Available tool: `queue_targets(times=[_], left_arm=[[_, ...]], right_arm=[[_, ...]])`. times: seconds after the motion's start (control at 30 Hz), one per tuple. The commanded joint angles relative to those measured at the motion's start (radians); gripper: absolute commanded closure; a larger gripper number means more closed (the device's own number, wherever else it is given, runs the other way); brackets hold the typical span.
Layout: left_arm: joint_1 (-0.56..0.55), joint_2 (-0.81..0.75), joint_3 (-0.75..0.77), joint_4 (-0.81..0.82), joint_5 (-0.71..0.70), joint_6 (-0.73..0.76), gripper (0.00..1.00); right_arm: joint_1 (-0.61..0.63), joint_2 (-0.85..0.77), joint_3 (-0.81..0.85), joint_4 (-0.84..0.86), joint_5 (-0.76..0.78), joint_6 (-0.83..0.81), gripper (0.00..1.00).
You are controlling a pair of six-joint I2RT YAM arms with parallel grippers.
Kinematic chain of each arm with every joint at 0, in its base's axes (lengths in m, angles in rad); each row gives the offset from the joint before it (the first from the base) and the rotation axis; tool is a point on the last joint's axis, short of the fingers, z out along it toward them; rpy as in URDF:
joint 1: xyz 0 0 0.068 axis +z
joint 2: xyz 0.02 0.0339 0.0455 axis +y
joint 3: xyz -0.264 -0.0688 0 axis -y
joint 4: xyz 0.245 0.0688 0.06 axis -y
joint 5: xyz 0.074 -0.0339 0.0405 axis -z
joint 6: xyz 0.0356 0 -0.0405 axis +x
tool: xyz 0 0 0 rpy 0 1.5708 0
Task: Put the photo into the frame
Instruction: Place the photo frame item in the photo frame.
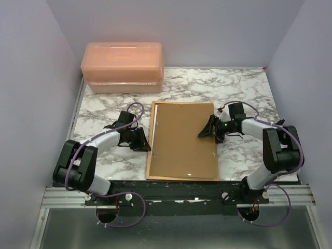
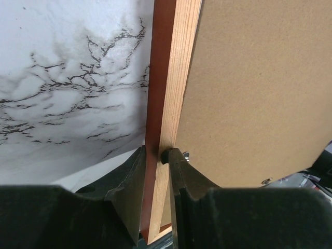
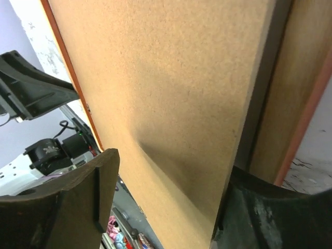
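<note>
The frame [image 1: 150,155] lies face down on the marble table, its red-orange edge showing round the plain brown backing board [image 1: 181,140] that rests in it. In the left wrist view my left gripper [image 2: 155,153] is shut on the frame's left rail [image 2: 166,78], one finger on the red-orange side and the other on the wood-coloured back beside the board [image 2: 259,88]. My right gripper [image 1: 207,129] is over the board's right part. In its wrist view the right gripper [image 3: 168,171] stands open, jaws wide, with the board [image 3: 171,88] between them and one finger against its right edge. The photo is hidden.
A translucent pink lidded box [image 1: 123,66] stands at the back left of the table. Grey walls close in the left, right and back sides. The frame's near end reaches the table's front edge by the arm bases.
</note>
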Motion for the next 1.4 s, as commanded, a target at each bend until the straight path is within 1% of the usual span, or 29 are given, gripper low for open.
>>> queue_targets(times=[0.0,0.17,0.57,0.7,0.8,0.97,1.37], left_arm=[[-0.008,0.039,-0.003,-0.001,-0.083,0.037,0.76],[-0.011,0.044,0.0,-0.004,-0.084,0.039,0.77],[-0.021,0.061,0.013,-0.019,-0.097,0.048,0.77],[-0.026,0.066,0.017,-0.026,-0.101,0.049,0.77],[-0.029,0.065,0.022,-0.03,-0.107,0.051,0.77],[-0.036,0.068,0.027,-0.038,-0.121,0.051,0.77],[-0.047,0.076,0.029,-0.048,-0.141,0.052,0.77]], right_arm=[[0.009,0.005,-0.015,-0.029,0.053,-0.034,0.27],[0.014,0.011,-0.007,-0.034,0.075,-0.043,0.2],[0.063,0.063,0.072,-0.106,0.146,-0.076,0.15],[0.091,0.076,0.099,-0.136,0.207,-0.078,0.14],[0.114,0.079,0.121,-0.161,0.268,-0.079,0.1],[0.152,0.083,0.16,-0.213,0.385,-0.088,0.01],[0.222,0.115,0.219,-0.301,0.612,-0.091,0.0]])
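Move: Just to the right hand's left lies the brown backing board that closes the photo frame; its middle is about 10 cm left, 1 cm back and 3 cm below. The frame's right rail is some 3 cm to this hand's right, level fore and aft and 3 cm below; the left rail is about 25 cm to its left, also level and 3 cm below. From the left hand the board's middle is roughly 15 cm right and 4 cm ahead, about 1 cm below. Sinking about 2 cm at the board's right edge, the right hand opens its already parted fingers the rest of the way and rolls some 25 degrees, left side down, so they point more steeply at the board. One finger comes down close over the board, the other at its edge by the right rail. The left hand stays put, its fingers still astride the left rail. ##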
